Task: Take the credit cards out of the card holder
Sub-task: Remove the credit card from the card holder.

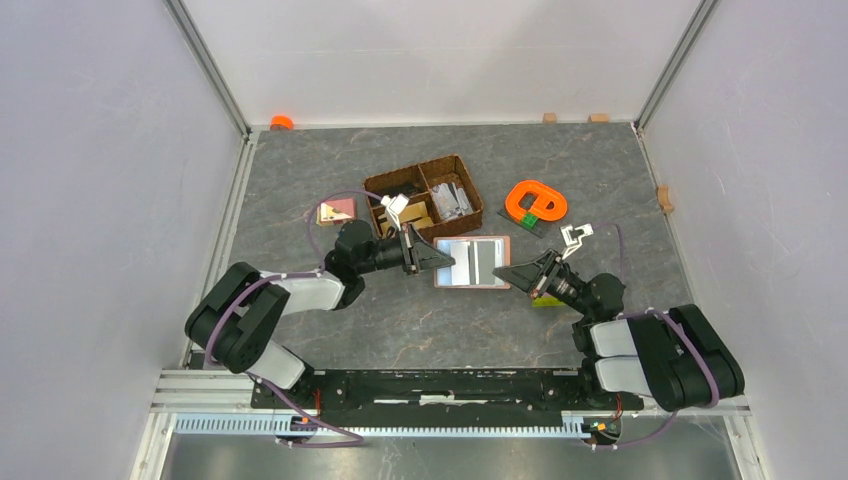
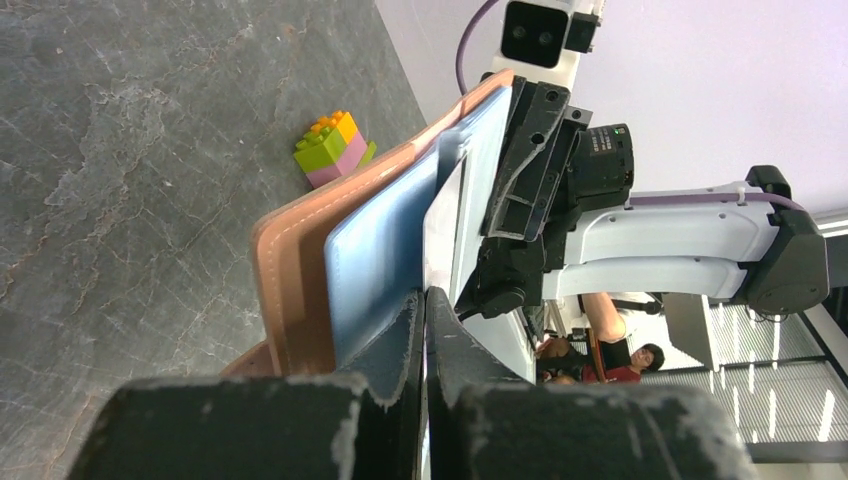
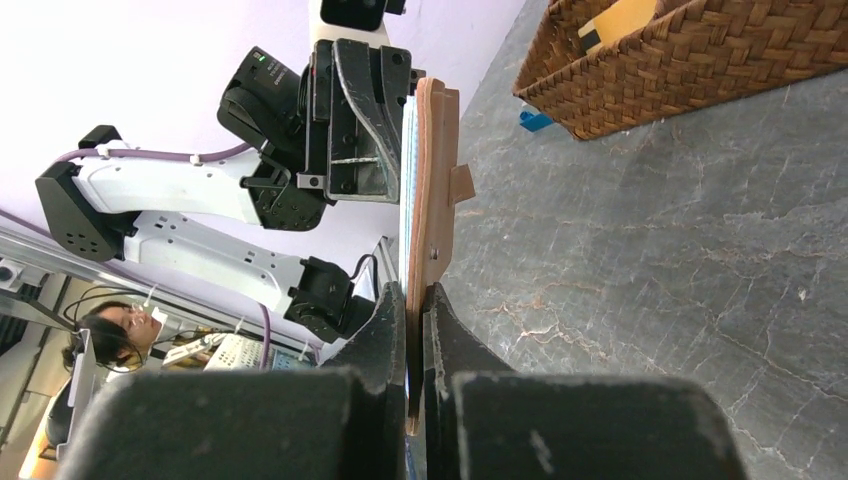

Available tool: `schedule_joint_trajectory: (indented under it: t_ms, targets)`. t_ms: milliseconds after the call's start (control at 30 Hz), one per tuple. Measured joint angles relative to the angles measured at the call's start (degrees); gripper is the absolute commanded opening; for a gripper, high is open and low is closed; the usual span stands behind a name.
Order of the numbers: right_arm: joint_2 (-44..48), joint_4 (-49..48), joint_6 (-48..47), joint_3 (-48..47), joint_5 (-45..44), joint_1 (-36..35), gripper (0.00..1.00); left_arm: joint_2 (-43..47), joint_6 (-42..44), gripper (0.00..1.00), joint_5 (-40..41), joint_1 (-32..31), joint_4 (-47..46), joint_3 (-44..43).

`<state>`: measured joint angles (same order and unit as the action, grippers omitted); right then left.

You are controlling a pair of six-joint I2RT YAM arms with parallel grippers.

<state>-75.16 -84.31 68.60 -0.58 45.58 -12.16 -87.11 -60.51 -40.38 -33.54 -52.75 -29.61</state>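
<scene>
The card holder (image 1: pixel 472 262) is held open and level above the table between both grippers, its pale shiny sleeves facing up. My right gripper (image 1: pixel 507 272) is shut on its right edge; in the right wrist view the brown leather edge (image 3: pixel 432 200) runs down between my fingers (image 3: pixel 415 305). My left gripper (image 1: pixel 441 258) is shut at the holder's left side. In the left wrist view a thin white credit card (image 2: pixel 443 225) stands out of the bluish sleeve (image 2: pixel 380 245) and is pinched between my fingertips (image 2: pixel 423 305). The brown cover (image 2: pixel 290 270) lies just left of it.
A woven divided basket (image 1: pixel 425 195) stands behind the holder, with grey flat pieces (image 1: pixel 452 198) in its right compartment. A pink-and-tan piece (image 1: pixel 336 211) lies to its left, an orange object (image 1: pixel 536 203) to its right. A stack of toy bricks (image 2: pixel 332 147) sits under the right arm.
</scene>
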Motion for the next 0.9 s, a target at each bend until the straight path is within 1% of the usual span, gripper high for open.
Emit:
schedule_joint_trajectory:
  t_ms: [233,367,400,533,800,900]
  targets:
    - [0.96,0.00,-0.94,0.00,-0.44,0.28,0.00,0.37,0.09,0.03,0.42,0.09,0.76,0.00]
    - [0.96,0.00,-0.92,0.00,-0.44,0.28,0.00,0.37,0.04,0.20,0.35,0.09,0.70,0.00]
    - [0.96,0.00,-0.92,0.00,-0.44,0.28,0.00,0.35,0.04,0.23,0.33,0.09,0.59,0.00]
    - [0.96,0.00,-0.81,0.00,-0.42,0.28,0.00,-0.85,-0.22,0.25,-0.22,0.09,-1.03,0.00]
    - [0.04,0.00,0.90,0.00,-0.39,0.28,0.00,-3.72,-1.44,0.39,-0.79,0.02,-3.63,0.00]
    - [-0.46,0.00,1.64,0.00,-0.37,0.28,0.00,-4.85,-2.62,0.39,-1.64,-0.31,-5.79,0.00]
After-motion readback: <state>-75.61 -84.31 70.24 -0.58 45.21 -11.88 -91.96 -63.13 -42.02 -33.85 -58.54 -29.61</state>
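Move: Between the left fingers is the near edge of a credit card still in the card holder; the card's middle lies about 3 cm to that hand's right, level and at its height, and the holder's middle some 4 cm right, also level. The woven basket is roughly 14 cm ahead, 6 cm left and 12 cm lower; the toy blocks about 21 cm right, 6 cm back, 14 cm lower. From the right hand, the card is some 6 cm left and 2 cm ahead. Holding still at first with the card edge pinched, the left hand then opens its fingers to somewhat over a third and lets go, sinking about 1 cm so that the open tips stay either side of the card. The right hand keeps its pinch on the far side of the holder, practically in place. ##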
